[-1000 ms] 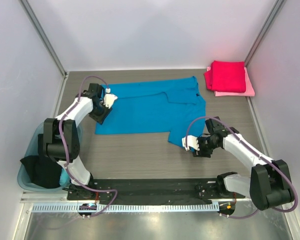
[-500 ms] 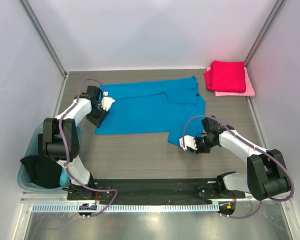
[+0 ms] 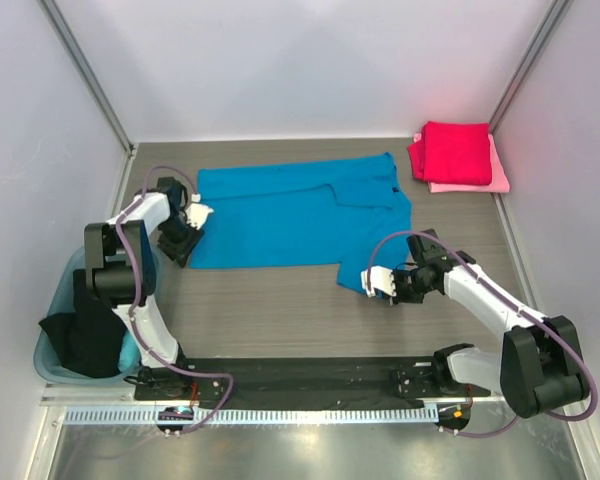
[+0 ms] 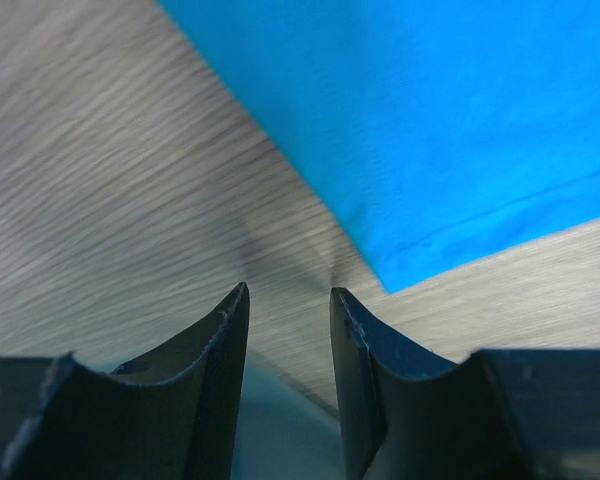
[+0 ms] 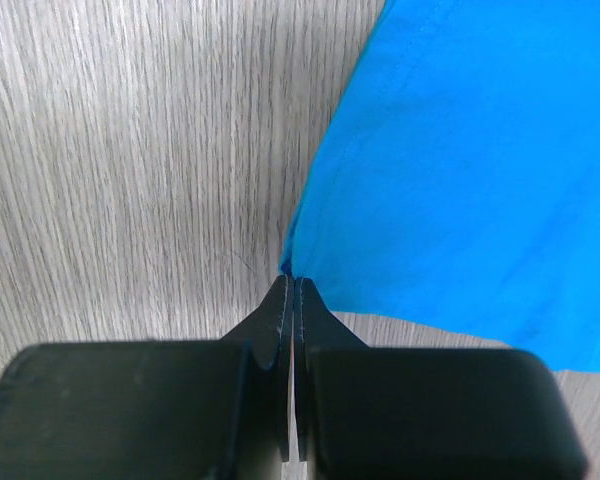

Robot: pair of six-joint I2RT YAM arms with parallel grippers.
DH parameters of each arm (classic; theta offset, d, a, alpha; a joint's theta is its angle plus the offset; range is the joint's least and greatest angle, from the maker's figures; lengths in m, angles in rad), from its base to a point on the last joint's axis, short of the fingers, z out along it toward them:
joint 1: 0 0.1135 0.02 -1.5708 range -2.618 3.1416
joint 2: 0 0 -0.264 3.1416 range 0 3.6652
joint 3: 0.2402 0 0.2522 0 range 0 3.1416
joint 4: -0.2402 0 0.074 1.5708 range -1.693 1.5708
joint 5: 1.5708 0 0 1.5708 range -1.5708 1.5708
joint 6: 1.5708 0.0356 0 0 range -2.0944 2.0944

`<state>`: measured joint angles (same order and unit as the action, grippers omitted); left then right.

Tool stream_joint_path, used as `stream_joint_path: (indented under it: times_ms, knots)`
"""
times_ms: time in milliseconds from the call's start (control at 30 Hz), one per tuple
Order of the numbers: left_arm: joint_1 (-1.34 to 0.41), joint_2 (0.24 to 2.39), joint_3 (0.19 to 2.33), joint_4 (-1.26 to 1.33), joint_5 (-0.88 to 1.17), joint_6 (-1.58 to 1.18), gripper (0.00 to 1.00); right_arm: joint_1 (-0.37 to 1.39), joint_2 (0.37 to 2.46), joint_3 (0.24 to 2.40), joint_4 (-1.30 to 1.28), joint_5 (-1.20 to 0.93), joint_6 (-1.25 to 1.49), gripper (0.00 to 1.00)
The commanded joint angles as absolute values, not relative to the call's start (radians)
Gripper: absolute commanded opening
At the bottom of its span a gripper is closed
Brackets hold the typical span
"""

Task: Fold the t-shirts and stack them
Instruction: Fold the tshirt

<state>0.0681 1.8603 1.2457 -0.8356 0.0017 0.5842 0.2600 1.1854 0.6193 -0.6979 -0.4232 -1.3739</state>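
The bright blue t-shirt (image 3: 300, 215) lies spread flat on the table, one sleeve folded in at its right. At its near right corner (image 5: 325, 235) my right gripper (image 3: 375, 290) (image 5: 293, 282) is shut, its tips pinching the cloth's edge. Just off the shirt's near left corner (image 4: 385, 280), my left gripper (image 3: 179, 248) (image 4: 288, 295) stands open over bare table, nothing between its fingers (image 4: 225, 330). A folded crimson t-shirt (image 3: 455, 150) rests on a pale pink one (image 3: 475, 184) at the back right. A black t-shirt (image 3: 80, 340) hangs in the tub.
A translucent teal tub (image 3: 50, 362) stands at the near left beside the left arm's base. Grey walls close in the wood-grain table (image 3: 280, 310) on three sides. A black strip (image 3: 300, 375) runs along the near edge.
My right gripper has shut at the blue shirt's near right corner. My left gripper has slid left off the cloth to the shirt's left edge, still open.
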Motion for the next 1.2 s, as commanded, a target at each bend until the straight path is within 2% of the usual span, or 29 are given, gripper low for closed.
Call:
stream_joint_path:
  times_ms: [0,300,600,933,1167]
  knots:
    - [0.083,1.897,1.328,-0.931,0.092,0.569,0.39,0.265,1.196,0.660,-0.701,-0.416,-1.344,0.01]
    - [0.084,1.884,1.322,-0.931,0.153,0.505,0.43,0.267,1.221,0.664,-0.693,-0.411,-1.333,0.01]
    - [0.084,1.858,1.319,-0.959,0.181,0.486,0.41,0.268,1.253,0.670,-0.673,-0.411,-1.328,0.01]
    - [0.072,1.727,1.319,-0.931,0.107,0.396,0.41,0.271,1.266,0.661,-0.660,-0.416,-1.322,0.01]
    - [0.043,1.802,1.313,-0.996,0.146,0.365,0.43,0.273,1.279,0.669,-0.655,-0.416,-1.319,0.01]
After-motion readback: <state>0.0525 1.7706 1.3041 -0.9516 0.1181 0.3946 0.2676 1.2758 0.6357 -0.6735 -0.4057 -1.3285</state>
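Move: The near hem corner of the blue t-shirt lies about 3 cm to the right of the left hand, 1 cm back and roughly 1 cm below its open fingers. The hem's far corner is some 26 cm ahead and 5 cm right, and the bin's middle about 13 cm back and 22 cm left. The right hand already has the corner of the near sleeve between its closed fingertips; the shirt's middle lies some 24 cm ahead, 25 cm left and 2 cm below it. The left hand, fingers staying partly open, slides low to its right by about 2.5 cm until it is beside the hem corner, its tips swinging some 10 degrees rightward, then climbs about 4 cm almost straight up and ends over the corner, clear of the cloth, drifting a little farther right. Meanwhile the right hand keeps its pinch on the near sleeve's corner and eases down about 1 cm, otherwise staying in place. ##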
